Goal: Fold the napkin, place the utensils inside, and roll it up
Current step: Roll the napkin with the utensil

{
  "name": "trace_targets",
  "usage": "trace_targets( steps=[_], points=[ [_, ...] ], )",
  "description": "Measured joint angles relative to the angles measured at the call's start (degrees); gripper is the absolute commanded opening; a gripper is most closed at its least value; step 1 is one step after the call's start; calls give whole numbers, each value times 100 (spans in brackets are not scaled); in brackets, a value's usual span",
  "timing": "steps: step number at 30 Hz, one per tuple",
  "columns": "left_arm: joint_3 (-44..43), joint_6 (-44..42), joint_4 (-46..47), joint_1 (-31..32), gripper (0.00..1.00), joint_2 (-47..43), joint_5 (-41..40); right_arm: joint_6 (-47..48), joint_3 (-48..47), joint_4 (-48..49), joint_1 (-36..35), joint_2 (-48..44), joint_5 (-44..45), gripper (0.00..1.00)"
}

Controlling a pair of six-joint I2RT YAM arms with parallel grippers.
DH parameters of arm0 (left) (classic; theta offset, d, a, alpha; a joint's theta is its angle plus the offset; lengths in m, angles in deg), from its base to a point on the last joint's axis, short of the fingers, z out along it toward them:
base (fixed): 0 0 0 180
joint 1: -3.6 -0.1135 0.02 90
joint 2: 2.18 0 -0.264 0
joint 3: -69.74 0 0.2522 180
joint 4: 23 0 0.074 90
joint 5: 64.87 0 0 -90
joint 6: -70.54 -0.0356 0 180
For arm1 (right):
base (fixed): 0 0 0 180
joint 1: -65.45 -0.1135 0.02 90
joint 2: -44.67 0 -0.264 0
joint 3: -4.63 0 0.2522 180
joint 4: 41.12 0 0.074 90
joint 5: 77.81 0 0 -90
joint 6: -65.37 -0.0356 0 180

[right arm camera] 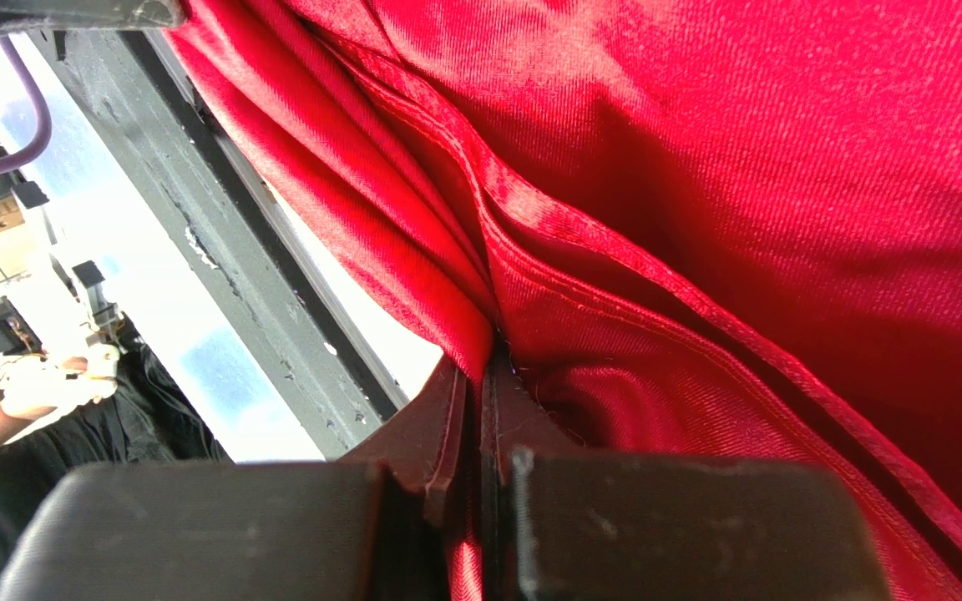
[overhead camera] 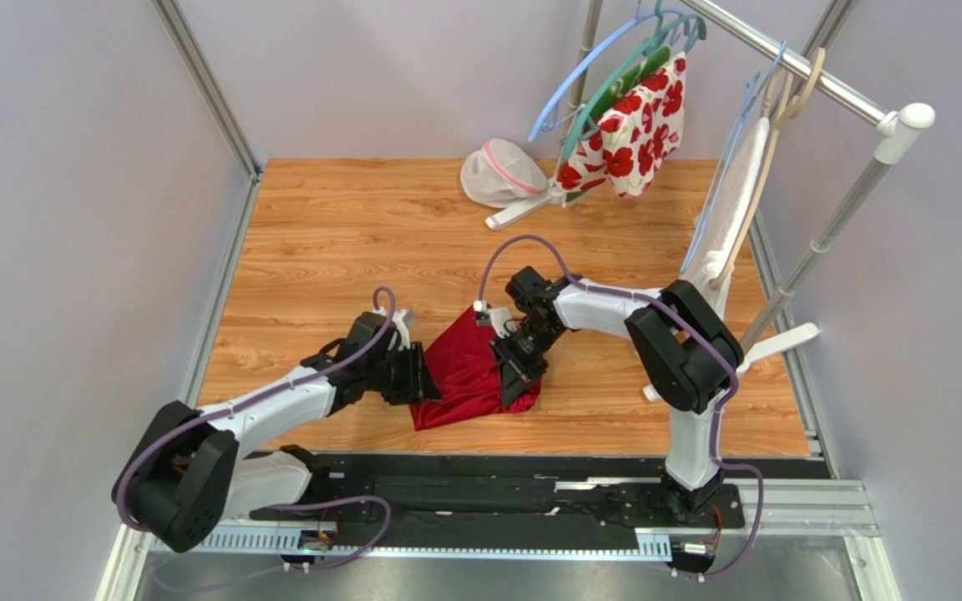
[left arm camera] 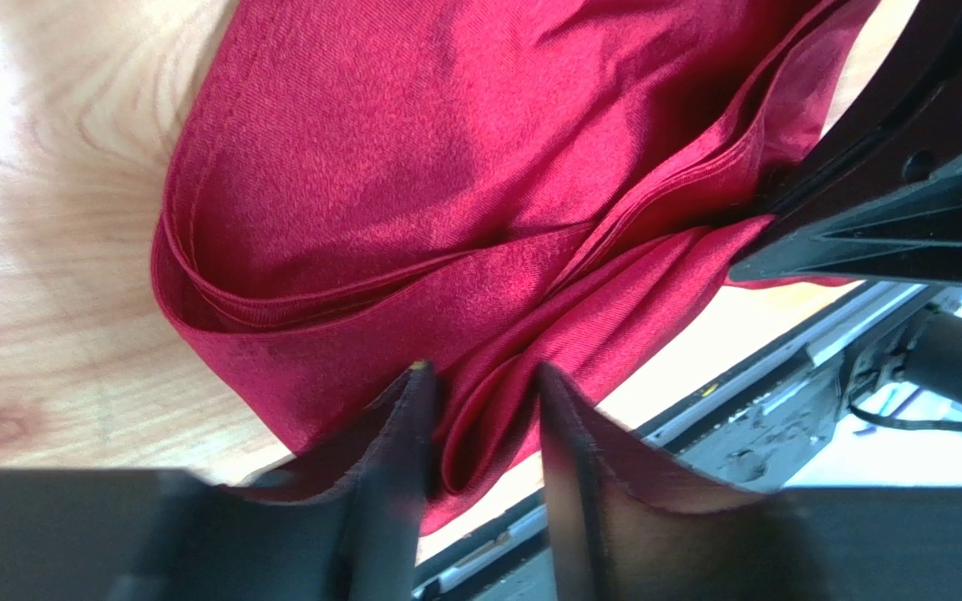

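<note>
The dark red napkin point(overhead camera: 467, 369) lies bunched and partly folded on the wooden table near its front edge, between my two grippers. My left gripper point(overhead camera: 421, 380) is at its left side. In the left wrist view the left gripper point(left arm camera: 484, 369) has its fingers apart, with a loose fold of the napkin point(left arm camera: 449, 163) lying between them, not pinched. My right gripper point(overhead camera: 518, 366) is at the napkin's right side. In the right wrist view the right gripper point(right arm camera: 489, 348) is shut on a hem of the napkin point(right arm camera: 762, 188). The utensils are out of view.
A white mesh pouch point(overhead camera: 502, 173) lies at the back of the table. A clothes rack point(overhead camera: 825, 75) at the back right carries a red-flowered white cloth point(overhead camera: 630, 125) and a white towel point(overhead camera: 737, 207). A black rail point(overhead camera: 511, 482) runs just past the table's front edge.
</note>
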Motion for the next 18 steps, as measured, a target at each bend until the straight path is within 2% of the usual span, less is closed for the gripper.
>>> trace_targets(
  steps=[3, 7, 14, 18],
  points=[
    [26, 33, -2, 26, 18, 2, -13, -26, 0, 2, 9, 9, -9, 0],
    [31, 44, -87, 28, 11, -48, -103, -52, 0, 4, 17, 9, -9, 0],
    [31, 48, -286, 55, 12, -66, -92, -105, 22, 35, 85, 9, -22, 0],
    [-9, 15, -514, 63, 19, -66, -96, -133, 46, 70, 122, 9, -63, 0]
  ],
)
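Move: The left fingers straddle the fold at the left end of the napkin's near edge, which lies about 1 cm back of and 1 cm below the hand point. The napkin's near left corner is some 4 cm back and 2 cm left; the flat middle of the napkin is about 6 cm ahead and 7 cm right. From the right hand, already gripping the near edge, that left fold is roughly 12 cm left, about level fore and aft. The left fingers close from about half open to nearly shut, pinching the fold at the left end of the near edge. Once shut on the cloth, the left hand eases back about 1.5 cm towards the base, drifting left and sinking slightly less than a centimetre each, away from the right hand. The right fingers keep their pinch on the same edge, the hand practically still. ##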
